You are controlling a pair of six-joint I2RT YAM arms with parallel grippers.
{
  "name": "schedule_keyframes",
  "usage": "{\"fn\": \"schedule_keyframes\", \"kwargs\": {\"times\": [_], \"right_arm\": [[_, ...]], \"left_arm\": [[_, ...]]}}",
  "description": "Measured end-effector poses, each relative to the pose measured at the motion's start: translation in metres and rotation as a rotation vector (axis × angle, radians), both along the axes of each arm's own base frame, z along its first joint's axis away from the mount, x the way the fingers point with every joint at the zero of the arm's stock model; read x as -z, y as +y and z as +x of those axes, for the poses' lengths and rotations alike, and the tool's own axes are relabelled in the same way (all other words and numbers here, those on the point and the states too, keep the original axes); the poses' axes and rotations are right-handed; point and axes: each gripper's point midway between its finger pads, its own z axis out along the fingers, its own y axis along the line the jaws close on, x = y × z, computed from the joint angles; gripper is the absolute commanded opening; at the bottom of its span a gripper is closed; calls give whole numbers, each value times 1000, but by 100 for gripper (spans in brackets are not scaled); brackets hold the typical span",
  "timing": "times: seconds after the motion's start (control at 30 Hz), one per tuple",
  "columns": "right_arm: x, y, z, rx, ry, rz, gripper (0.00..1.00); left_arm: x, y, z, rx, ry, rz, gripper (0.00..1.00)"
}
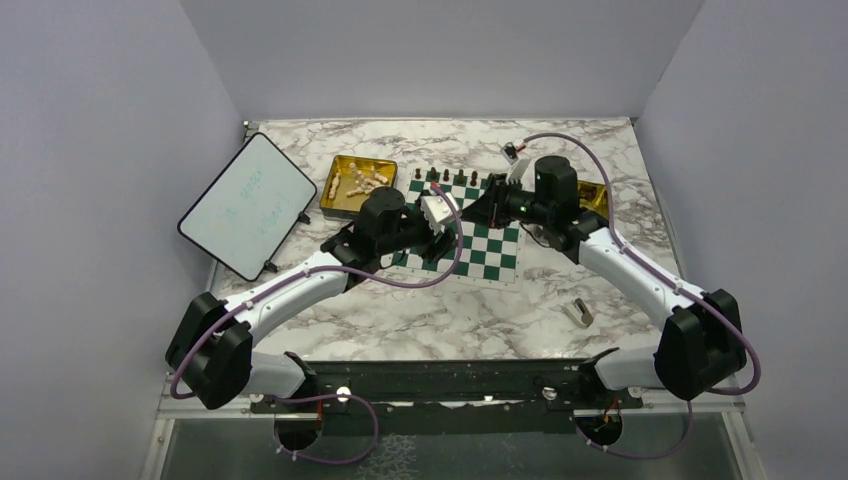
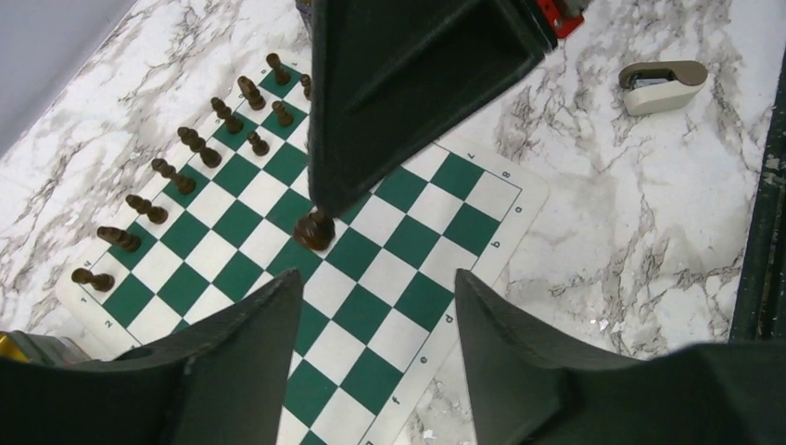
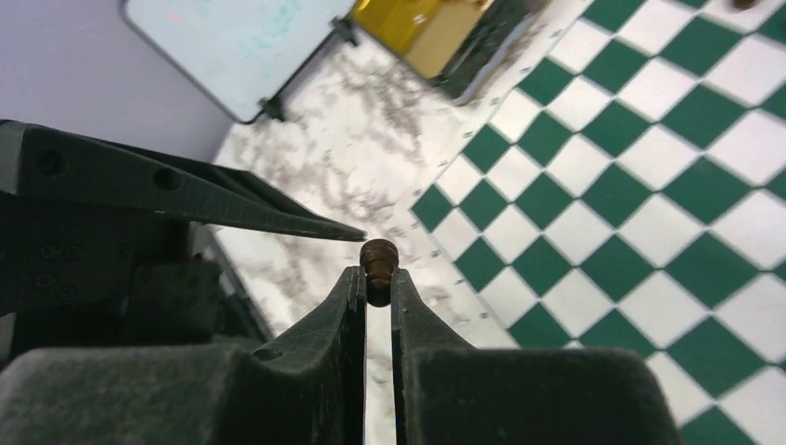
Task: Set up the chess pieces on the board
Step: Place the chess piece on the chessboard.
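The green and white board (image 1: 492, 250) lies mid-table. Several dark chess pieces (image 2: 190, 141) stand in two rows along its far edge (image 1: 446, 177). My right gripper (image 3: 378, 278) is shut on a dark brown piece (image 3: 379, 255), held by its top. In the left wrist view that piece (image 2: 315, 229) hangs high above the board, under the right gripper's fingers (image 2: 371, 139). My left gripper (image 2: 375, 283) is open with nothing between its fingers, hovering over the board's near side. Both grippers meet over the board (image 1: 437, 212) (image 1: 490, 208). Cream pieces (image 1: 362, 180) lie in a gold tray.
A gold tray (image 1: 338, 199) sits left of the board and another (image 1: 598, 195) is partly hidden behind the right arm. A white tablet (image 1: 247, 205) leans at the left. A small grey-beige block (image 1: 580, 312) lies on the marble at the right.
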Motion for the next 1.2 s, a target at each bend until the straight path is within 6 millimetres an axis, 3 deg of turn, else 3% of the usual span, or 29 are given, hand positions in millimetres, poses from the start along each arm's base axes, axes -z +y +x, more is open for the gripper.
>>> {"fn": "schedule_keyframes", "kwargs": {"times": [0.13, 0.17, 0.2, 0.23, 0.43, 0.63, 0.77, 1.03, 1.2], "right_arm": [[-2, -14, 21, 84, -61, -118, 10], [-4, -17, 28, 103, -75, -149, 10], [-5, -20, 36, 121, -92, -179, 10], [-5, -23, 46, 141, -106, -217, 10], [12, -31, 87, 194, -114, -393, 10], [46, -33, 123, 204, -50, -545, 10], [69, -38, 136, 210, -8, -636, 11], [109, -44, 157, 221, 48, -791, 12], [122, -45, 167, 234, 60, -845, 12]], "left_arm": [[6, 4, 2, -35, 24, 13, 77], [8, 6, 2, -45, 32, 19, 84], [10, 7, 3, -55, 42, 23, 97], [13, 9, 3, -67, 52, 28, 99], [34, 27, 9, -147, 139, 53, 99], [49, 71, 32, -317, 282, -17, 99], [58, 89, 27, -382, 346, -47, 99], [27, 102, 9, -413, 292, -138, 99], [16, 113, 12, -500, 293, -192, 99]]}}
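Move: About 18 cm ahead of the right hand, 3 cm to its right and 19 cm down lies the empty second-row square that its held dark piece is going to. The last set pawn stands 4 cm to the right of that square, and two back-row pieces lie 4 cm farther out, one straight beyond the square, the other beyond the pawn. From the left hand the square is some 21 cm ahead, 4 cm right and 18 cm below. Swinging forward about 17 cm and, after the first third, sinking some 12 cm with a slight drift right, the right hand carries the pinched piece towards the gap in the pawn row, its fingers rolling from pointing left to steeply down (about 50 degrees). The left hand, already free of the piece, opens wide and draws off left about 11 cm, dipping then rising again and turning roughly 30 degrees counter-clockwise. ##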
